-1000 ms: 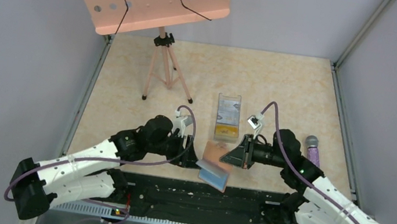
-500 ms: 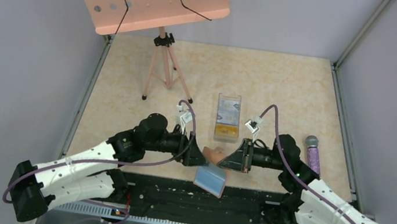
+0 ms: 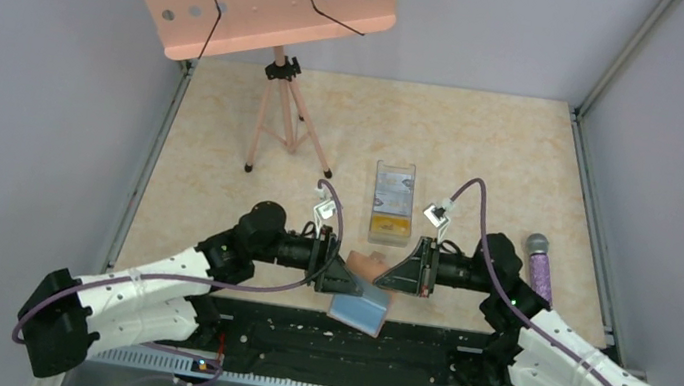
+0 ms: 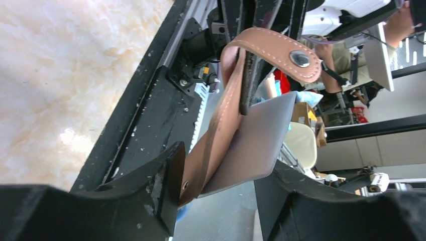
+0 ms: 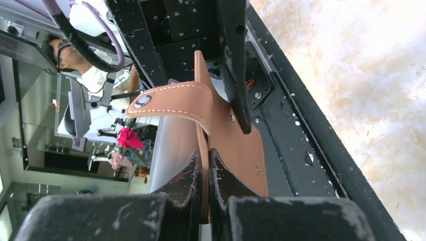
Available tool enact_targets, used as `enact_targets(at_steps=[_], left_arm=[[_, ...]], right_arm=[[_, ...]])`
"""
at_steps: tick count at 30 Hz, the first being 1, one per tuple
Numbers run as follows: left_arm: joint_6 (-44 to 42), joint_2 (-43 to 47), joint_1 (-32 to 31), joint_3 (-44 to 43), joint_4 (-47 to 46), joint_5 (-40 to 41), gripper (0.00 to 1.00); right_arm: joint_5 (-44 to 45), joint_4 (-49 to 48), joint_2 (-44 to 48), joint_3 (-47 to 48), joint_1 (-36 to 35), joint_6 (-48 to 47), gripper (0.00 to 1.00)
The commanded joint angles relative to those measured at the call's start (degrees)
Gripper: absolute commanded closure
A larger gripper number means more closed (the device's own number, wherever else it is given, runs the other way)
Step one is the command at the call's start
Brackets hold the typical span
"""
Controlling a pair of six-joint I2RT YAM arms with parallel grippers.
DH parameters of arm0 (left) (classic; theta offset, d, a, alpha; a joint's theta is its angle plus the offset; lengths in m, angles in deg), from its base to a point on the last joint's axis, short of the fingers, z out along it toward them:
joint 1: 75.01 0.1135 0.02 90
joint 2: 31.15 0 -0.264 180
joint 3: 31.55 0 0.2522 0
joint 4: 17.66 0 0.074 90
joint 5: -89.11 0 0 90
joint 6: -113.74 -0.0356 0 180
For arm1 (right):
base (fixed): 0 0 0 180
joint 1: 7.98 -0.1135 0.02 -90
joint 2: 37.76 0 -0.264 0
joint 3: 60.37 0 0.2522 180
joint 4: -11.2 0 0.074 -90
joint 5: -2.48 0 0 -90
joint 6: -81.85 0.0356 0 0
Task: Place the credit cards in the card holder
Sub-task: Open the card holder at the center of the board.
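Observation:
The card holder (image 3: 362, 295), brown with a bluish inner face, hangs splayed open above the table's near edge between both grippers. My right gripper (image 5: 205, 197) is shut on its brown leaf (image 5: 241, 145), and the snap tab (image 5: 168, 103) curls over to the left. My left gripper (image 4: 221, 173) is open, with both leaves between its fingers. The brown leaf (image 4: 221, 125) rests against the left finger (image 4: 168, 186). The grey leaf (image 4: 256, 140) ends just short of the right finger. The credit cards (image 3: 390, 222), yellow-orange and pale, lie in a clear box behind.
The clear plastic box (image 3: 396, 172) sits mid-table just behind the grippers. A purple microphone (image 3: 540, 262) lies to the right by my right arm. A pink music stand (image 3: 275, 103) on a tripod stands at the back left. The black base rail (image 3: 337, 344) runs under the holder.
My left gripper has moved right to the card holder and now has its leaves between its fingers. The holder, still in my right gripper, has shifted slightly.

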Motion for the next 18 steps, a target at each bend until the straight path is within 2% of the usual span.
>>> enact_targets(at_steps=[1, 4, 6, 7, 10, 16, 18], left_arm=[[1.8, -0.1, 0.2, 0.2, -6.8, -3.7, 0.51], [1.9, 0.6, 0.1, -0.1, -5.6, -3.0, 0.8], [1.4, 1.4, 0.2, -0.5, -3.6, -2.1, 0.96], [0.9, 1.9, 0.2, -0.9, -1.8, -1.1, 1.0], [-0.3, 3.7, 0.2, -3.6, 6.1, 2.1, 1.0], [-2.9, 6.3, 0.3, -8.7, 22.8, 5.4, 1.0], [-3.6, 6.4, 0.3, -9.9, 26.7, 6.1, 1.0]], right_arm=[[0.6, -3.9, 0.0, 0.3, 0.4, 2.1, 1.0], [1.2, -4.0, -0.4, 0.3, 0.4, 2.8, 1.0], [2.2, -3.3, -0.2, 0.5, 0.4, 3.0, 0.95], [3.3, -2.2, 0.1, 0.7, 0.4, 2.7, 0.92], [8.8, 5.7, 0.5, 2.5, 0.4, 0.7, 0.83], [17.7, 16.7, 1.3, 7.1, 0.4, -2.2, 0.47], [19.6, 20.8, 1.3, 9.7, 0.4, -4.3, 0.39]])
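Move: The card holder is in the air, still pinched by the right fingers, its middle about 4 cm left and 3 cm back of that hand. From the left hand's open fingers, its middle is some 3 cm to the right and 2 cm back, nearly level. From the left hand, the clear card tray lies about 21 cm ahead and 8 cm right, and the easel's nearest foot 26 cm ahead and 9 cm left, both some 18 cm lower. Left fingers close and pinch the card holder; then the right fingers open, moving about 3 cm forward and down. ##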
